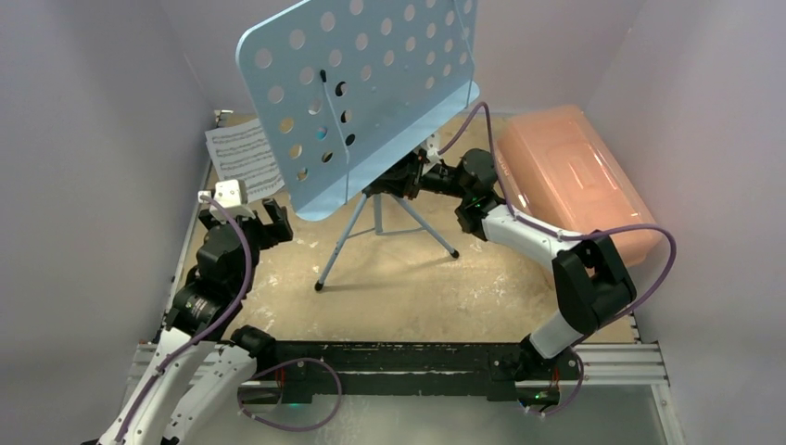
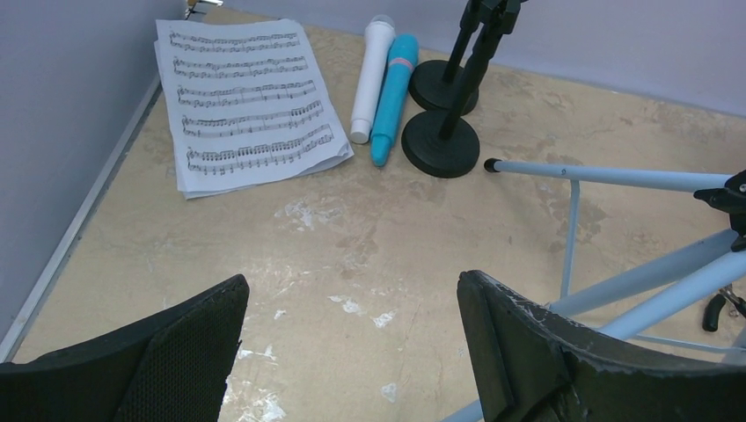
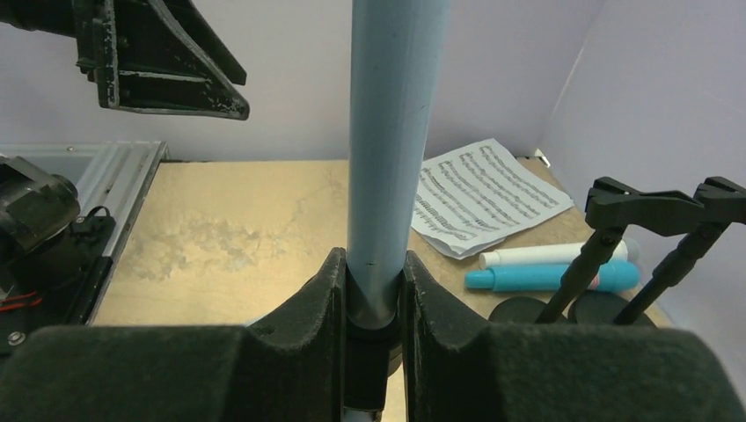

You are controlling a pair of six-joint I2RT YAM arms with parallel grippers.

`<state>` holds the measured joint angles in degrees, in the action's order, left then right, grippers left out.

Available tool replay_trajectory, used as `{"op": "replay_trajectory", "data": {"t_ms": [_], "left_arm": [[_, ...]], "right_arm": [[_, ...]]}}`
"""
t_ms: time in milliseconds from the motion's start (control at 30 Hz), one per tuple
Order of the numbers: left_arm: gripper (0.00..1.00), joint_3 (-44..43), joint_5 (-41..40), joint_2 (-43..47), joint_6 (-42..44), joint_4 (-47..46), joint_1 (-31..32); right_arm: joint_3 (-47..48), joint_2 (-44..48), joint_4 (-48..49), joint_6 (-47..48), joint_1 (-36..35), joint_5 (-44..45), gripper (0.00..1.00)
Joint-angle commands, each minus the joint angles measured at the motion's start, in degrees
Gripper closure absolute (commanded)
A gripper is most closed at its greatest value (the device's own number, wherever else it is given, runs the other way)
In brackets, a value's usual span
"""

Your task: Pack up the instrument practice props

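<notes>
The light-blue perforated music rack (image 1: pixel 361 93) stands on its tripod legs (image 1: pixel 385 232) mid-table. My right gripper (image 3: pixel 373 264) is shut on the rack's pole (image 3: pixel 391 132), just above a black collar. My left gripper (image 2: pixel 352 286) hangs open over bare table left of the tripod, holding nothing. The sheet-music pages (image 2: pixel 246 101) lie at the far left. Beside them lie a white microphone (image 2: pixel 371 75) and a blue microphone (image 2: pixel 393 97). Two black round-based mic holders (image 2: pixel 440 145) stand right of the microphones.
A pink translucent box (image 1: pixel 575 181) sits lid-on at the far right, behind my right arm. A black pliers handle (image 2: pixel 717 308) shows under the tripod legs. Grey walls close in the left, back and right sides.
</notes>
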<state>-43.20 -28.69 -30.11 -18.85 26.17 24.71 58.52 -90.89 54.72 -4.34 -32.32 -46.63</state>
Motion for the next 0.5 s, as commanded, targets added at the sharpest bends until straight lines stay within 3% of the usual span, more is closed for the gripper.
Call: {"op": "replay_trajectory", "data": {"t_ms": [0, 267, 367, 467], "left_arm": [[0.12, 0.6, 3.8, -1.2, 0.5, -3.2, -2.3], [0.12, 1.1, 9.9, -2.8, 0.4, -4.9, -6.6], [0.12, 1.2, 10.8, -2.7, 0.2, -5.3, -7.3], [0.12, 1.3, 11.7, -2.9, 0.2, -5.6, -8.0]], "right_arm": [[1.9, 2.9, 6.9, 2.4, 0.7, -0.9, 0.88], [-3.7, 4.3, 8.6, 2.4, 0.6, 11.4, 0.62], [-6.2, 5.6, 10.7, 1.4, 0.7, 17.5, 0.47], [-8.8, 7.7, 11.9, -0.4, 0.5, 21.6, 0.4]]}}
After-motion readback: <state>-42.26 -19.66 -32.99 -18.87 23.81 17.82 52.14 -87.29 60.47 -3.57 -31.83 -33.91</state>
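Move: The right hand already has its fingers shut around the music stand's post, at the hand itself, with the blue tray some 20 cm straight above it. Of its neighbours, the front mic stand is about 15 cm ahead and 9 cm to the left, the blue microphone some 17 cm ahead and 15 cm left, both well below, and the pliers 23 cm to the right, roughly level. From the left hand the post is about 8 cm ahead and 26 cm to the right. Backing off to the right by some 3 cm and forward by about 2 cm, and rising slightly, the right hand draws away from the music stand's post as its fingers open from their grip to roughly half wide. The wrist swings clockwise about 10 degrees, with the back finger still close to the post. ##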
